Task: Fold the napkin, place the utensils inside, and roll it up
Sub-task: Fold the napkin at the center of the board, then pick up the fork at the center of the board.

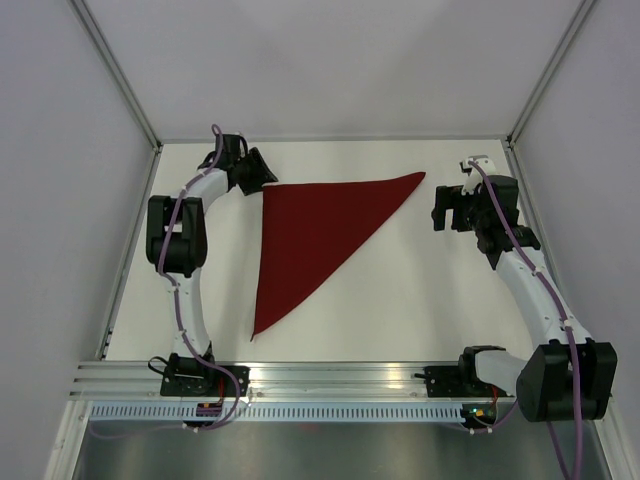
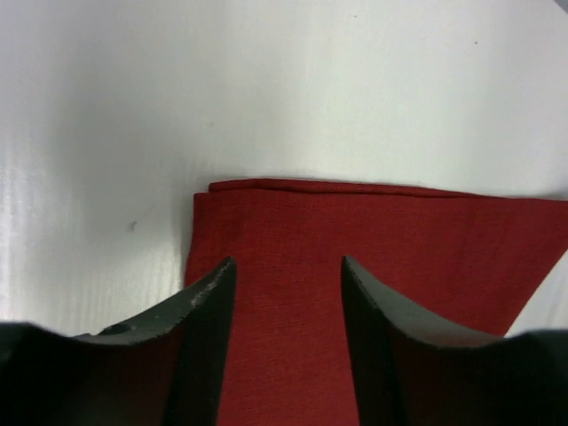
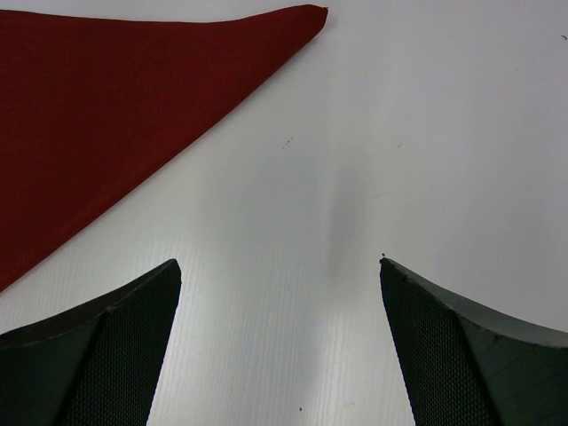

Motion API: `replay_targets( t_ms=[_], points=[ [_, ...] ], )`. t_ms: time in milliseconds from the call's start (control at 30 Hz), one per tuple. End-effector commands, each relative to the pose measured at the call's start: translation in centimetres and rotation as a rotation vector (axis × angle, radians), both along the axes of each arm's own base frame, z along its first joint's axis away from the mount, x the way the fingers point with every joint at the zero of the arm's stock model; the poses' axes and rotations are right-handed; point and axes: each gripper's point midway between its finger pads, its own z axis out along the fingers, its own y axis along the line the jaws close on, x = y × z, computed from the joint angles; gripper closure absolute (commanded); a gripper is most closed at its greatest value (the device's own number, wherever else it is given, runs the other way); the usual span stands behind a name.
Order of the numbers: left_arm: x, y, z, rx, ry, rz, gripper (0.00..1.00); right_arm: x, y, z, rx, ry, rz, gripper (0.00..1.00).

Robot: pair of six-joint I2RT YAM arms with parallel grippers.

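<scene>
The dark red napkin (image 1: 310,235) lies flat on the white table (image 1: 410,300), folded into a triangle with its long tip pointing toward the near edge. My left gripper (image 1: 262,178) hovers over the napkin's far left corner. In the left wrist view its jaws stand apart over the doubled cloth (image 2: 382,240), so the left gripper (image 2: 288,262) is open and holds nothing. My right gripper (image 1: 447,208) is just right of the napkin's far right tip (image 3: 306,16). It is wide open over bare table (image 3: 280,262). The utensils are out of view.
Grey walls with metal corner posts (image 1: 120,70) enclose the table on three sides. An aluminium rail (image 1: 330,378) with both arm bases runs along the near edge.
</scene>
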Motion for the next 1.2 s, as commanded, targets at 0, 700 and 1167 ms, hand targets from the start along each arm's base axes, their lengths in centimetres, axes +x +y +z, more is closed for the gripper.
replay_targets(
  t_ms=[0, 700, 1167],
  points=[
    [1.6, 2.8, 3.0, 0.068, -0.081, 0.051, 0.39, 0.1, 0.2, 0.6, 0.008, -0.009, 0.011, 0.02],
    [-8.8, 19.0, 1.7, 0.668, 0.16, 0.343, 0.25, -0.9, 2.1, 1.9, 0.072, -0.024, 0.094, 0.02],
    [-8.0, 20.3, -3.1, 0.693, 0.282, 0.25, 0.25, -1.1, 1.9, 1.6, 0.061, -0.02, 0.09, 0.02]
  ],
)
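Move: Off to the left hand's left, about 21 cm away and some 8 cm back, lies the fork, roughly 6 cm lower and mostly hidden by the arm. The napkin's far left corner, already let go, is about 3 cm ahead and 1 cm left, also some 6 cm below; the middle of the folded napkin is about 13 cm back and 18 cm right. From the right hand the fork is some 78 cm left, 10 cm ahead and 18 cm below. Leaving the napkin corner, the left hand swings about 19 cm left and 9 cm back, arching up some 5 cm and then sinking to a little below its starting height, over the fork. The fingers open wider on the way, while the wrist rolls left side up by about 40 degrees and turns counter-clockwise, leaving them pointing more steeply down; they are not yet closed on the fork. ##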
